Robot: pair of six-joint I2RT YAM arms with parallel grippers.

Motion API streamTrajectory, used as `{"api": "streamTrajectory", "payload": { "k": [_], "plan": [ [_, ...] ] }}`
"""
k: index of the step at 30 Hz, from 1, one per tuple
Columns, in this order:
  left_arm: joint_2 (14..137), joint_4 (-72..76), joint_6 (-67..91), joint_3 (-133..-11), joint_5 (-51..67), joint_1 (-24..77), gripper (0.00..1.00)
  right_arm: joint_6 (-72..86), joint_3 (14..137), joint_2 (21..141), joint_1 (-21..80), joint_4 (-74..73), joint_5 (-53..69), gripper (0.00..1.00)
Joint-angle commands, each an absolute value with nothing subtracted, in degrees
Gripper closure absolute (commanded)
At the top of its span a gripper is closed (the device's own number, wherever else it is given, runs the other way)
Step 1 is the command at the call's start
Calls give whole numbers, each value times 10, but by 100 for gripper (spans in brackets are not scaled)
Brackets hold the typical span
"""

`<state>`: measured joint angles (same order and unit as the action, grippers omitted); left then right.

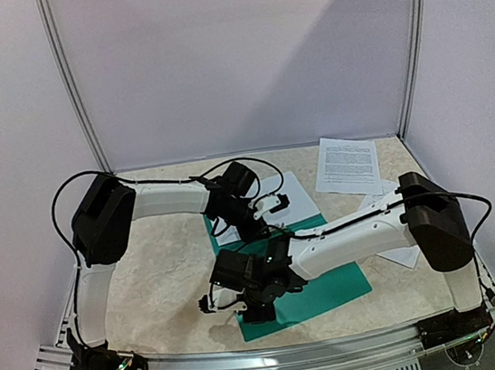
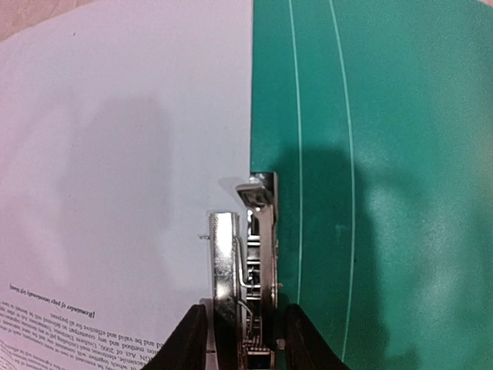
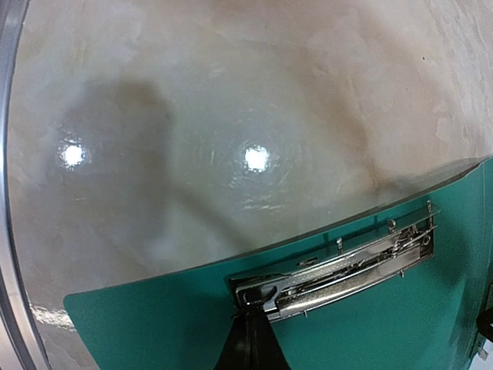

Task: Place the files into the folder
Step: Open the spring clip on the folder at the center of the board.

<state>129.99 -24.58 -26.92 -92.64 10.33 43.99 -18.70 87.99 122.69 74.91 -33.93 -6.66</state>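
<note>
The teal folder [image 1: 334, 288] lies open in the middle of the table. Its metal clip [image 2: 258, 231] runs along the inner edge. My left gripper [image 1: 260, 224] straddles this clip [image 2: 245, 343], black fingers [image 2: 192, 339] pressed against both sides, so it is shut on it. A white printed file sheet [image 2: 115, 154] lies beside the clip, its edge meeting the green folder [image 2: 385, 154]. My right gripper [image 3: 250, 320] is shut with nothing between its fingers, its tip resting on the near end of the clip [image 3: 347, 270]. In the top view it [image 1: 253, 312] hovers over the folder's near-left corner.
More printed sheets lie at the back right [image 1: 347, 164] and under the right forearm [image 1: 405, 255]. One sheet [image 1: 295, 199] pokes out behind the left gripper. A metal frame rail [image 1: 280, 359] borders the near edge. Marbled tabletop [image 3: 192, 116] stretches left of the folder.
</note>
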Motion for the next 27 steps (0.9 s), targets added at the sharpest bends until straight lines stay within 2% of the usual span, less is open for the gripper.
{"api": "streamTrajectory", "payload": {
  "k": [1, 11, 18, 27],
  "plan": [
    [1394, -350, -288, -878, 25, 443, 64, -195, 890, 1256, 731, -391, -106, 99],
    [1401, -357, -287, -887, 25, 442, 64, -254, 806, 1144, 749, -202, -80, 83],
    [1401, -359, -286, -889, 26, 442, 64, -319, 811, 1153, 767, -184, -62, 74],
    [1402, -360, -286, -889, 27, 442, 64, -345, 819, 1191, 774, -216, -79, 72]
  ]
}}
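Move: The right hand's shut fingertips are at the near end of the side clip on the near cover; that clip's middle lies about 5 cm ahead and 1 cm to the left, 1 cm lower. The spine clip is some 22 cm ahead and 5 cm to the right. From the left hand the side clip lies roughly 17 cm back and 4 cm to the left, and the spine clip about 3 cm to the right, between its fingers. The right fingertips come free of the side clip's near end. The hand first creeps forward a little, then rises about 4 cm while swinging some 3 cm left and slightly back, and finally sinks about 1 cm. The fingers part to roughly a quarter open and the wrist turns about 15 degrees counter-clockwise. The left hand stays put, its part-open fingers still either side of the spine clip. ##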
